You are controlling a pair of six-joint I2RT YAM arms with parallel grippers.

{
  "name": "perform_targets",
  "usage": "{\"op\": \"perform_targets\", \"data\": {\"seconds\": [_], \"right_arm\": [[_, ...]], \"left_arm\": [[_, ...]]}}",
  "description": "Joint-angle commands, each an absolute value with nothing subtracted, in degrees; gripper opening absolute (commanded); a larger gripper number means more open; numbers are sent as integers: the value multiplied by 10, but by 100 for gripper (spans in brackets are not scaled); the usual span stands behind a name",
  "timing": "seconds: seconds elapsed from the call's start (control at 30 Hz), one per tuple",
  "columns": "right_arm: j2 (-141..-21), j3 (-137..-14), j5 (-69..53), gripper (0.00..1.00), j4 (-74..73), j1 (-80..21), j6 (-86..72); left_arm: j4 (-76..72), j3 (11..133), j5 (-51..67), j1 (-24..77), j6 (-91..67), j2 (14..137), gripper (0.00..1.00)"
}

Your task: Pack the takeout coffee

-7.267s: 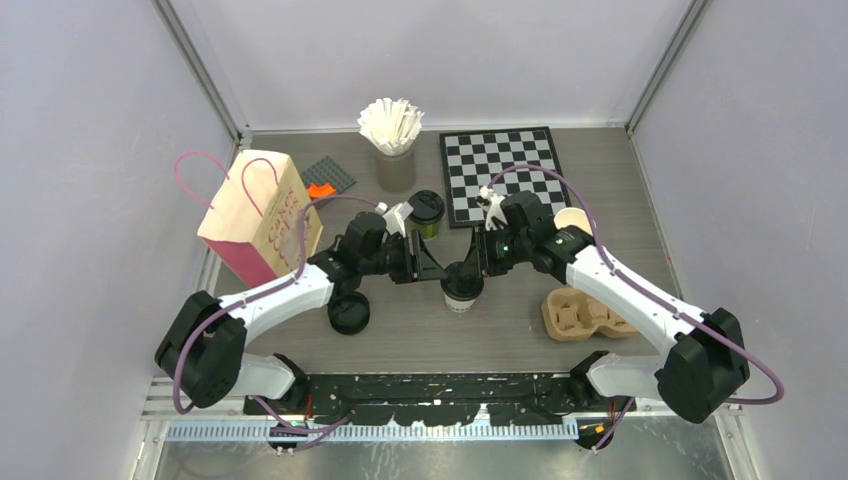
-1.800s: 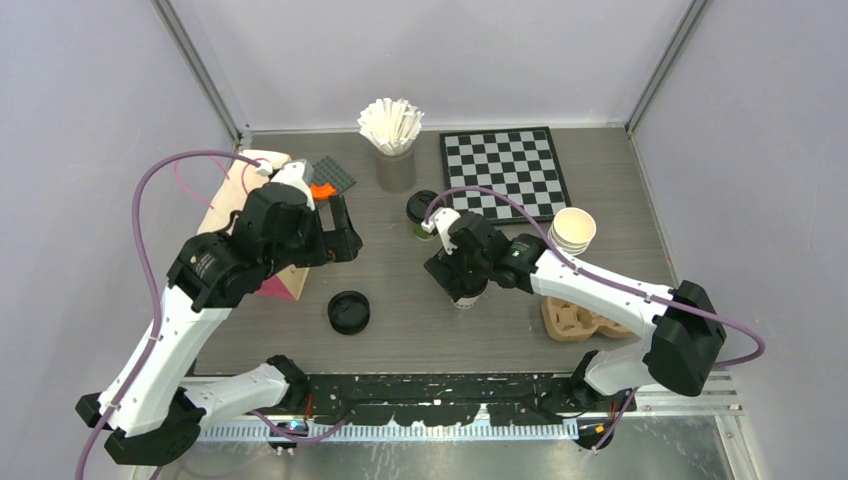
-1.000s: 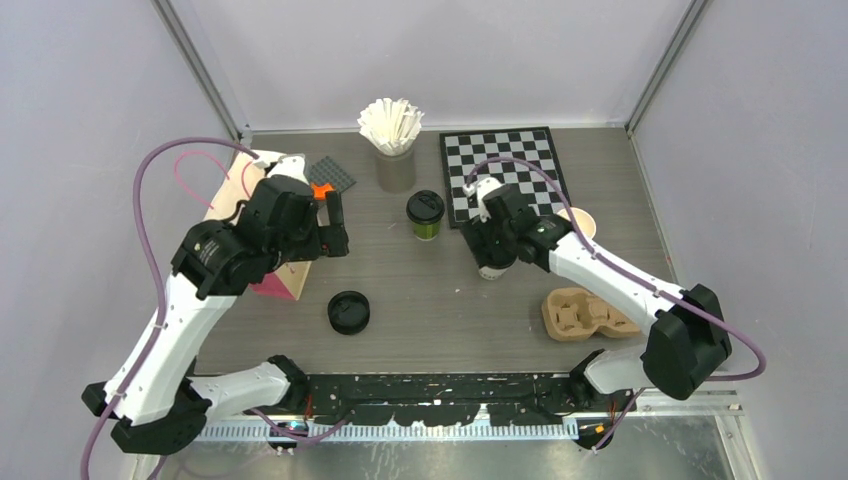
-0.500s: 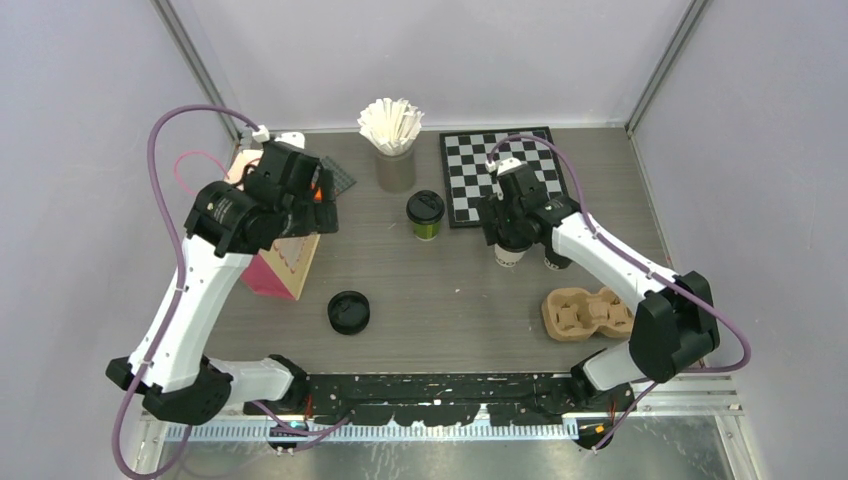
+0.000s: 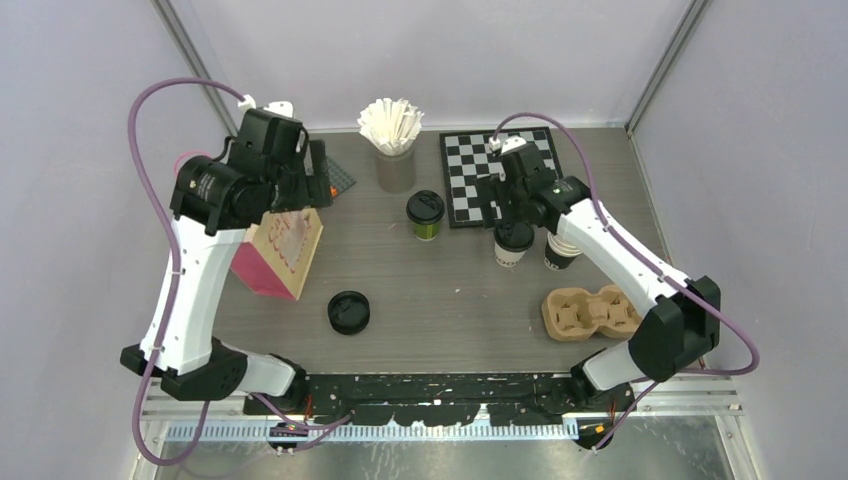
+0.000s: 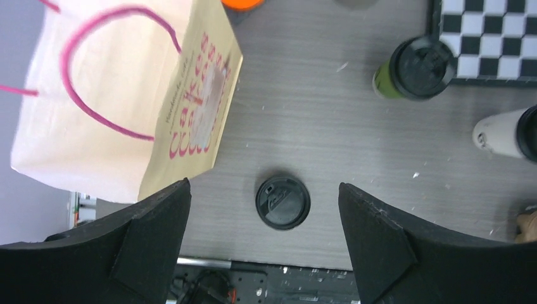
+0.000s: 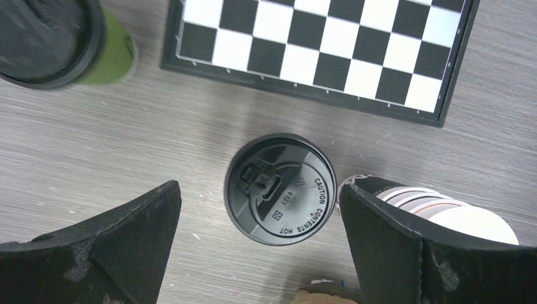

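Note:
One takeout coffee (image 5: pixel 425 213) with a green wall and black lid stands mid-table, left of the chessboard; it also shows in the wrist views (image 6: pixel 415 68) (image 7: pixel 50 38). A second lidded cup (image 5: pixel 513 243) (image 7: pixel 280 188) with a pale wall stands further right. My right gripper (image 5: pixel 513 212) (image 7: pixel 259 189) hangs open over it, with a finger on either side and clear of the lid. My left gripper (image 5: pixel 312 188) (image 6: pixel 264 185) is open and empty, raised high beside the top of the paper bag (image 5: pixel 280 240) (image 6: pixel 126 95).
A loose black lid (image 5: pixel 349 311) (image 6: pixel 282 202) lies near the front. A stack of empty cups (image 5: pixel 560 250) (image 7: pixel 443 212) stands right of the pale cup. The brown carrier (image 5: pixel 590 312) is at front right. At the back are the chessboard (image 5: pixel 500 175) and a cup of white sticks (image 5: pixel 392 130).
My right gripper moved right and back with the pale lidded cup, left it beside the stacked cups and rose. The left arm lifted and swung back over the bag.

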State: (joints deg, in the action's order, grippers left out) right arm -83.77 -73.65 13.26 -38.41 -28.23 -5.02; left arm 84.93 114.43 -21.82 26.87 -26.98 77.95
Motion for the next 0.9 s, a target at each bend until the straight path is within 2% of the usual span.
{"op": "perform_targets", "data": {"seconds": [0.0,0.07,0.23,0.47,0.73,0.87], "right_arm": [[-792,-811,109,99,-437,-282,-99],[-775,-818,88,99,-442,-282,-117],[-751,-843,49,98,-466,-286,-133],[-734,-855,18,97,-489,-288,-125],[-706,-833,17,97,-503,-288,-106],[-699,-822,11,97,-502,-288,-101]], "left_arm": [[879,1235,-272,265,-247,793,88],[884,1235,-311,263,-246,792,88],[859,1199,-315,220,-253,780,88],[700,1080,-334,160,-206,749,90],[621,978,-247,88,-196,734,90],[585,934,-195,61,-186,744,83]]}}
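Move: From the left hand the open paper bag's middle lies some 13 cm left, 5 cm ahead and 20 cm below; the black lids are about 5 cm right, 7 cm back, 31 cm below. Under the right hand the lidded white cup stands about 1 cm right, 1 cm back and 9 cm below. The cup stack is about 11 cm to this cup's right and level with it; the green cup stands 19 cm left and 7 cm farther out than the white cup. Left hand swings 9 cm left and forward towards the bag, dipping late; right rises 10 cm and backs away. ##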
